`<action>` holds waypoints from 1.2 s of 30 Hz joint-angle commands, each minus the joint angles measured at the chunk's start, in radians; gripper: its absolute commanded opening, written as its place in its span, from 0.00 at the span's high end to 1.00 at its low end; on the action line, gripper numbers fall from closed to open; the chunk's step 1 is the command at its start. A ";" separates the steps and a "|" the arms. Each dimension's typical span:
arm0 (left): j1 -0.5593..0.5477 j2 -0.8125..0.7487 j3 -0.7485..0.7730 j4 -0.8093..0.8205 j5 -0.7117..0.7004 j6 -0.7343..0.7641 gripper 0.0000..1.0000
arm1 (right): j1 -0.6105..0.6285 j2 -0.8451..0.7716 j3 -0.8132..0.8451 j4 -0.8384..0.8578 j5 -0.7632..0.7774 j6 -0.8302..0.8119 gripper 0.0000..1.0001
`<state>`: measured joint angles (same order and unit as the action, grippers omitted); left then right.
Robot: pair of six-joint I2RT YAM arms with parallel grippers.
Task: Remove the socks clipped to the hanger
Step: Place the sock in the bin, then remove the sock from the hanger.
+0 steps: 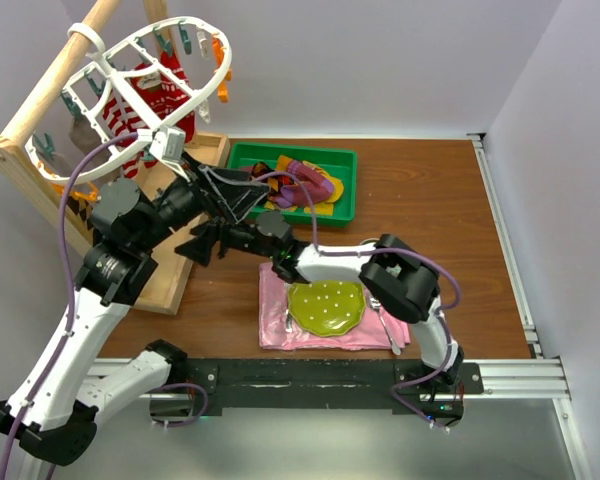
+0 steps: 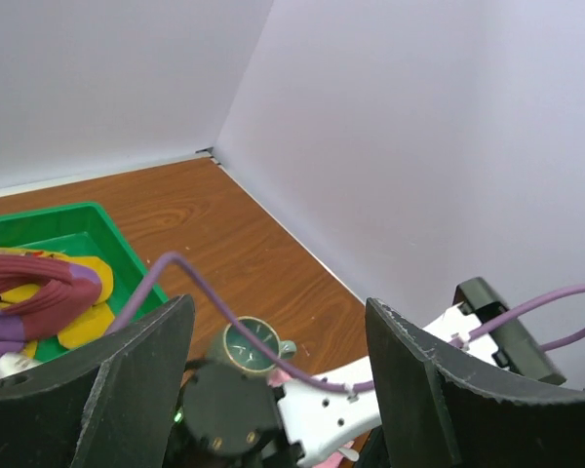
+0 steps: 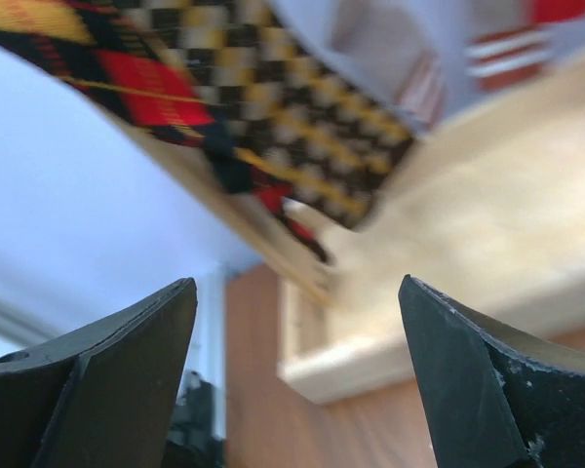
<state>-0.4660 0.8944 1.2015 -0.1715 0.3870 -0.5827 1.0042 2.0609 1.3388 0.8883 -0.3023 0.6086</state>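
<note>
The white oval hanger [image 1: 195, 25] hangs from a wooden pole at the top left, with teal and orange clips on its rim. A red-and-white striped sock [image 1: 150, 100] and a greyish one [image 1: 80, 132] hang from it. In the right wrist view a dark argyle sock [image 3: 302, 107] hangs blurred above my right gripper [image 3: 297, 283], which is open and empty. From above, that gripper [image 1: 195, 247] points left under the hanger. My left gripper [image 1: 242, 196] is open and empty just above it, facing right; its own camera shows the gripper [image 2: 278, 304] over the right arm's wrist.
A green tray [image 1: 242, 157] at the back holds maroon and yellow socks [image 1: 300, 185]. A pink napkin [image 1: 280, 320] with a green plate [image 1: 325, 305] lies near the front. The wooden rack's base [image 1: 165, 285] runs along the left. A small green cup [image 2: 253, 346] stands by the napkin.
</note>
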 commanded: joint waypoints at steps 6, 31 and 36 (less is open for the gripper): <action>-0.003 0.000 0.086 -0.054 0.023 0.023 0.24 | 0.056 0.148 0.310 0.020 0.065 0.053 0.06; -0.003 0.015 0.099 -0.052 0.012 0.017 0.24 | 0.100 0.159 0.330 0.005 0.086 0.022 0.07; -0.003 0.021 0.101 -0.046 0.015 0.014 0.24 | 0.102 0.186 0.379 -0.032 0.097 0.016 0.07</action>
<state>-0.4660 0.9108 1.2621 -0.2260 0.3859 -0.5804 1.1015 2.2898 1.6676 0.8261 -0.2268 0.6434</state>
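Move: For the empty right hand, fingers pointing left, the hanging argyle sock is about 19 cm to the left, level fore and aft, its middle some 5 cm higher. The checkered sock stands about 5 cm farther out beside it, and the grey striped sock about 18 cm left, 18 cm ahead and 10 cm above; the green bin lies 28 cm ahead, 22 cm right, 15 cm below. From the idle left hand the argyle sock is roughly 34 cm left, 3 cm ahead, 17 cm below. Already clear of the bin and empty, the right hand keeps reaching left towards the hanging argyle and checkered socks, about 8 cm in all, passing in beneath the left forearm and drifting back slightly, with the fingers staying wide open. It rises some 4 cm on the way, halts its leftward reach and then sinks back to its starting height, the wrist rolling only slightly, and ends still short of the argyle sock with no touch to be seen. ##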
